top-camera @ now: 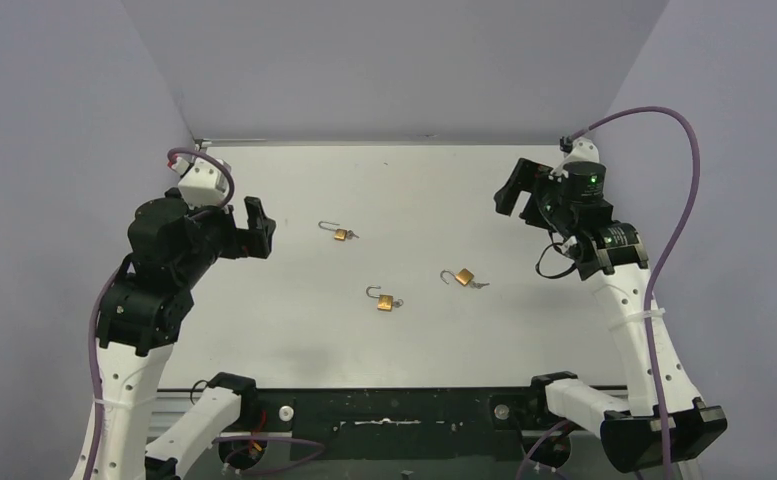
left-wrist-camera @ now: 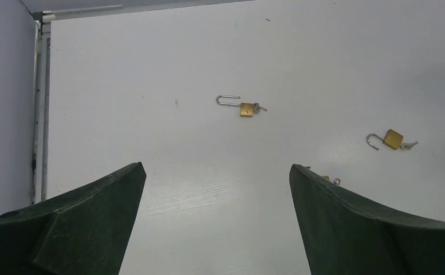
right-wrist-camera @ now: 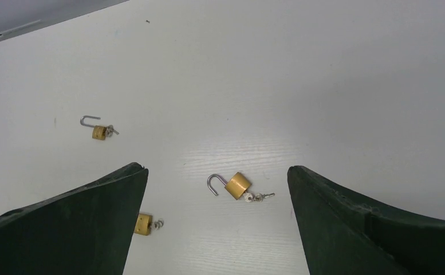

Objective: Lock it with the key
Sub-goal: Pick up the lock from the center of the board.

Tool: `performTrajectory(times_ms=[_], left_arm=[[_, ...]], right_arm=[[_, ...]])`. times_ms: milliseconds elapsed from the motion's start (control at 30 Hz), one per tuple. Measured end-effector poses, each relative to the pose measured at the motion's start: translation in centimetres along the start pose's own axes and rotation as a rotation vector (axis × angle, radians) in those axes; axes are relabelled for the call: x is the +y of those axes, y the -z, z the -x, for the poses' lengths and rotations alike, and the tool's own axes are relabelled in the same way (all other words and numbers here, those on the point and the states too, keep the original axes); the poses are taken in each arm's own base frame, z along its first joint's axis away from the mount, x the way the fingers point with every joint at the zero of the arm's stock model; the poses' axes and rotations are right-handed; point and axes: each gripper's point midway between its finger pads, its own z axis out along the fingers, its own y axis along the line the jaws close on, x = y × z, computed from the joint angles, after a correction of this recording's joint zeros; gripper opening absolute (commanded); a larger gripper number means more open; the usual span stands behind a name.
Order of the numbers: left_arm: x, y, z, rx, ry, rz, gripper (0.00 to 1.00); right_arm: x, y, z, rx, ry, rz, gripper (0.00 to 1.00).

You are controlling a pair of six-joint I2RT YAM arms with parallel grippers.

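Note:
Three small brass padlocks lie on the white table [top-camera: 294,330], each with its shackle open and a key in its base. One is at the back left [top-camera: 339,233], one in the middle [top-camera: 385,299] and one to the right [top-camera: 461,277]. My left gripper [top-camera: 259,228] is open and empty, held left of the locks. In the left wrist view [left-wrist-camera: 215,172] it sees the back-left lock [left-wrist-camera: 245,108] and the right lock [left-wrist-camera: 392,139]. The middle lock [left-wrist-camera: 326,179] is mostly hidden behind a finger. My right gripper [top-camera: 519,190] is open and empty; its view [right-wrist-camera: 217,169] shows the right lock [right-wrist-camera: 237,185].
Grey walls close in the table at the left [top-camera: 64,150], back [top-camera: 384,70] and right [top-camera: 724,150]. The right wrist view also shows the back-left lock [right-wrist-camera: 98,132] and the middle lock [right-wrist-camera: 143,224], which is partly behind the left finger [right-wrist-camera: 65,229].

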Motion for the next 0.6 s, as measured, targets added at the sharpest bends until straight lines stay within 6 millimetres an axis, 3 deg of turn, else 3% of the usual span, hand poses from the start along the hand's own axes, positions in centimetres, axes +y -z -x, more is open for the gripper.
performTrajectory(times_ms=[200,367,433,533,600], left_arm=[[-0.4,-0.6,-0.1,0.006,-0.004,-0.023,0.97],[-1.2,-0.8,-0.3,0.018,-0.006,-0.072,0.97],[-1.5,-0.9,-0.4,0.024,-0.011,-0.090,0.97],[-1.8,-0.9,-0.4,0.026,-0.017,-0.106,0.97],[-1.8,-0.9,-0.4,0.027,-0.022,-0.111,0.97]], right_arm=[[0.1,0.4,0.1,-0.026,0.032,0.019,1.00],[0.4,-0.4,-1.6,0.010,0.144,0.017,1.00],[2.1,-0.7,-3.1,0.035,0.251,0.021,1.00],[6.5,-1.0,-7.0,0.100,0.452,0.086,1.00],[8.4,-1.6,-9.7,0.158,0.534,0.121,1.00]])
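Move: The middle lock lies about 24 cm to the right hand's left, only 1 cm or so farther out, and some 28 cm below. The right lock is about 8 cm to that hand's left and 7 cm ahead, and the left lock roughly 35 cm left and 17 cm ahead, both at the same depth. From the left hand, the middle lock is about 26 cm to the right, 8 cm ahead and 34 cm down. Sweeping left and down from high on the right, the right hand gathers speed after a brief start and covers about 11 cm left, 6 cm down and 4 cm back, heading for the middle lock. Its wrist turns some 25 degrees counter-clockwise while its left side dips, fingers still wide open, touching nothing. The left hand eases about 2 cm right, turning slightly clockwise, also open. ##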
